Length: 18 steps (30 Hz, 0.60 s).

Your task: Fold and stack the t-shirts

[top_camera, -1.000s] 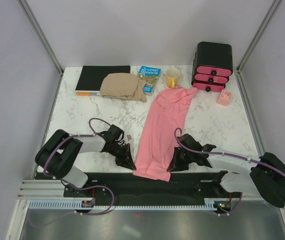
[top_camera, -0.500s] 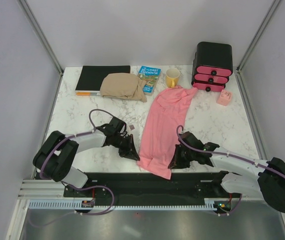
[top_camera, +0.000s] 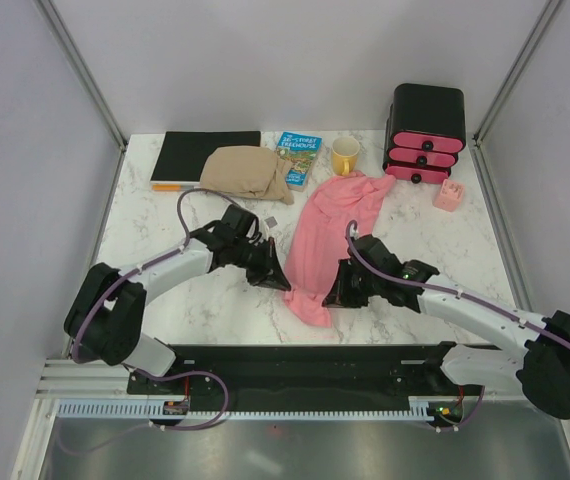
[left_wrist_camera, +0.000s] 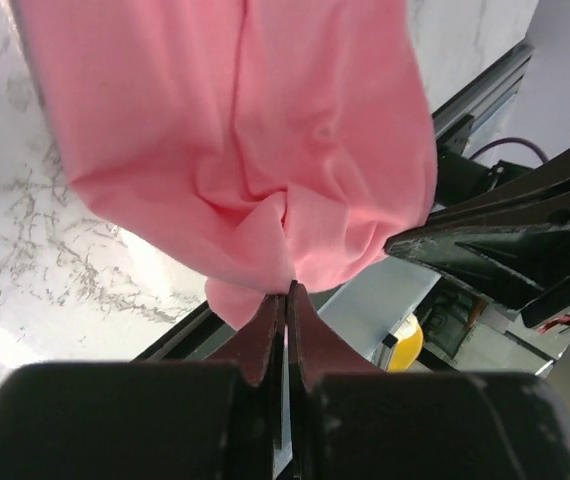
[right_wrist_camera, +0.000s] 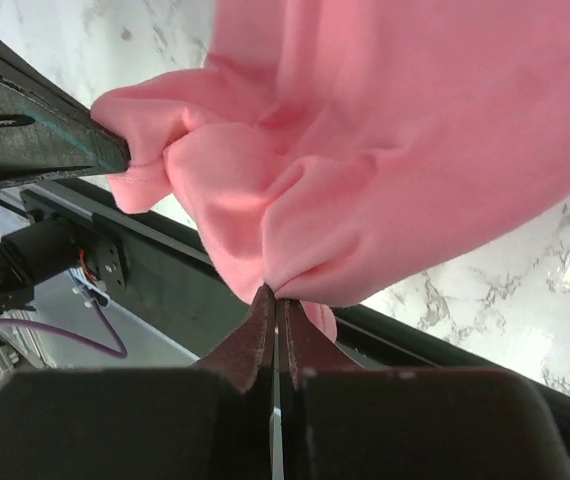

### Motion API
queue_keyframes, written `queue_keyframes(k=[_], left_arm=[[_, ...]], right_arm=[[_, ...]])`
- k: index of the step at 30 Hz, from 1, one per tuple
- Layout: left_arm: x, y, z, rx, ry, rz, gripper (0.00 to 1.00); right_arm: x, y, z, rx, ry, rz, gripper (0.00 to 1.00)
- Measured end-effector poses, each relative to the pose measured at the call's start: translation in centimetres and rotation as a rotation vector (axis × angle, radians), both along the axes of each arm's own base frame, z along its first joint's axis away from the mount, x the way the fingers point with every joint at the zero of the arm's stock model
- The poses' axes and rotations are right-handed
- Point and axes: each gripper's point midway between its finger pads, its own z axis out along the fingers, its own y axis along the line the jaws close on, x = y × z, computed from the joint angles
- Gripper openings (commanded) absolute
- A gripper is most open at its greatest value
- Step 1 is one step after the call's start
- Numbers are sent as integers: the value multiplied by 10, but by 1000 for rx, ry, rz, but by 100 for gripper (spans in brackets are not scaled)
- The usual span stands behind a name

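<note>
A salmon-pink t-shirt (top_camera: 333,222) lies lengthwise down the middle of the marble table, its far end near the yellow mug. Its near hem is lifted and sags between the two grippers. My left gripper (top_camera: 278,276) is shut on the hem's left corner; the pinched cloth (left_wrist_camera: 265,230) bunches right above the closed tips of that gripper (left_wrist_camera: 287,292). My right gripper (top_camera: 337,294) is shut on the right corner, where pink cloth (right_wrist_camera: 385,160) hangs over the tips of that gripper (right_wrist_camera: 275,297). A tan garment (top_camera: 248,172), loosely folded, lies at the back left.
Along the back edge stand a black notebook (top_camera: 205,155), a blue book (top_camera: 297,158), a yellow mug (top_camera: 345,155), and a black box with pink drawer fronts (top_camera: 425,133). A small pink object (top_camera: 449,195) sits at the right. A small grey tag (top_camera: 271,222) is attached to the left gripper.
Both grippers have carried the shirt's near hem away from the table's front edge toward the back and lifted it. The shirt's lower half has shortened and bunched.
</note>
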Motion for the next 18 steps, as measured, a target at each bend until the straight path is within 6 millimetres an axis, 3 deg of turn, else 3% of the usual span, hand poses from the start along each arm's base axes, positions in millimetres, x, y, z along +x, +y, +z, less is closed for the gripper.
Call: queue_keyframes(k=[7, 18], left_arm=[[35, -12, 32, 1, -108, 23, 2], [87, -26, 27, 95, -167, 35, 2]], right_arm=[[31, -5, 19, -47, -89, -45, 1], [80, -51, 16, -184, -163, -187, 3]])
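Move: Both hands already pinch the t-shirt's raised near end. From the left gripper, the middle of the pink strip still on the table lies about 21 cm ahead, 11 cm right and 9 cm down; its bunched far end is some 33 cm ahead and 19 cm right, with the mug about 8 cm beyond that, and the tan folded shirt some 38 cm ahead, 14 cm left. From the right gripper, the strip's middle is about 25 cm ahead and 2 cm right, 9 cm down. Bring both shut grippers forward together, about 8 cm, carrying the held end over the t-shirt towards its far end; let them rise 2 to 3 cm early on, then travel nearly level. Swing the right one some 5 cm right as it goes, turning its wrist clockwise, and let the left drift right only about half as far, so the end is drawn wider between them. Keep both pinches. ##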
